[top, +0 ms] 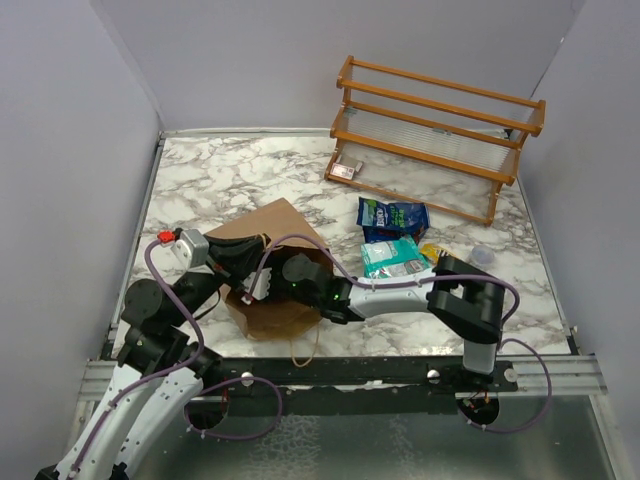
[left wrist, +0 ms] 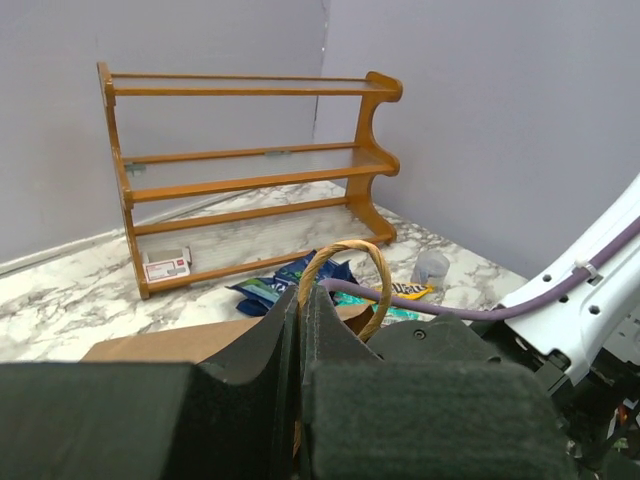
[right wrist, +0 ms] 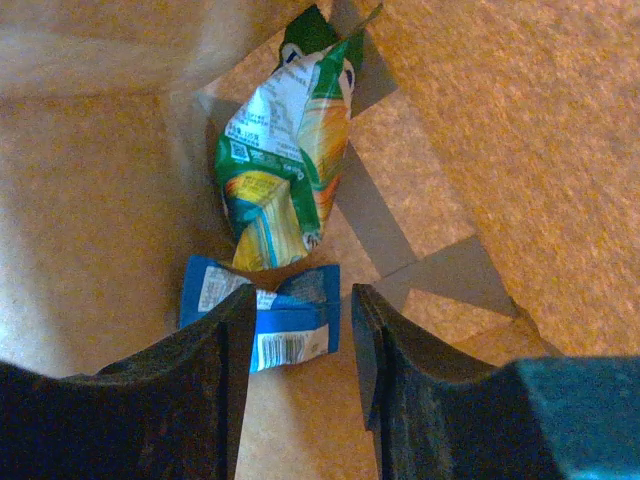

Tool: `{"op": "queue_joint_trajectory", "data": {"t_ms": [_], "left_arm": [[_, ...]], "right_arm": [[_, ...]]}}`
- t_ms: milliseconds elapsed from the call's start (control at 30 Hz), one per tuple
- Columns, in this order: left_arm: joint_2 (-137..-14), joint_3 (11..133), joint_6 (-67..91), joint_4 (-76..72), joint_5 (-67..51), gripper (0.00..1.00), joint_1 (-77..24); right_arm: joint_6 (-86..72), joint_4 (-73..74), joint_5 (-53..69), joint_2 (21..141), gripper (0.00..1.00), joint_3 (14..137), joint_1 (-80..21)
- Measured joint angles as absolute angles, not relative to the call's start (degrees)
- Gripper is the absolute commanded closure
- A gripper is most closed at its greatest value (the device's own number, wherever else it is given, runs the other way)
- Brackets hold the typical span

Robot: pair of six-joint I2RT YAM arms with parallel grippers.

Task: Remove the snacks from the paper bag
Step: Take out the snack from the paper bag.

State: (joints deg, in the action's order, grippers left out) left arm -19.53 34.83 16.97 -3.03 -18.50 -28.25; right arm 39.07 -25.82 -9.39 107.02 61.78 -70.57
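Note:
The brown paper bag (top: pixel 272 228) lies on its side on the marble table, mouth toward the right arm. My left gripper (left wrist: pixel 300 300) is shut on one twisted loop handle (left wrist: pixel 345 270) at the bag's mouth. My right gripper (right wrist: pixel 302 295) is inside the bag and open. A blue packet (right wrist: pixel 295 335) lies on the bag floor, partly behind my left finger and not pinched. A green and yellow packet (right wrist: pixel 285 150) sits deeper in. Outside the bag lie a blue packet (top: pixel 392 218), a teal packet (top: pixel 392 256) and a yellow one (top: pixel 430 252).
A wooden shelf rack (top: pixel 435 135) stands at the back right, with a small pale box (top: pixel 347 170) on its lowest level. A clear cup (top: pixel 482 256) sits right of the packets. The bag's other handle (top: pixel 305 345) trails toward the near edge. The right arm (top: pixel 400 295) spans the table front.

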Motion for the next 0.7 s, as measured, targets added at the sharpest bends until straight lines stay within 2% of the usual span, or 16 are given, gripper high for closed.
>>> {"op": "queue_joint_trajectory", "data": {"t_ms": [200,700], "left_arm": [[-19.4,34.8,16.6,-3.4,-19.7,1.0,-28.3],[-18.1,34.8,16.6,-3.8,-21.0,1.0,-28.3]], "right_arm": [[38.2,-28.1,-9.4,110.9,0.53,63.8,-70.5],[32.5,-32.7,-4.4,115.8,0.33,66.0,-67.8]]}}
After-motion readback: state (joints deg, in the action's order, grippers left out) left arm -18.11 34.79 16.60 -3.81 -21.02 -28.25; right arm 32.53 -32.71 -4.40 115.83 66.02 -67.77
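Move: The small blue snack pack lies deep in the paper bag, just past the right fingertips: about 5 cm to that hand's left, 1 cm ahead and 4 cm lower. The green-and-white snack is farther in, some 8 cm left and 5 cm ahead of the right hand, at nearly its height. From the left hand, the blue pack lies roughly 27 cm below, 7 cm left and 5 cm ahead. Leftwards and down into the bag, with some forward, the right hand reaches about 4 cm towards the blue snack pack, its fingers opening from under half to roughly two thirds wide to straddle the pack. The wrist tips and rolls slightly late on. The left hand stays shut on the bag's handle, easing back about 1 cm. ##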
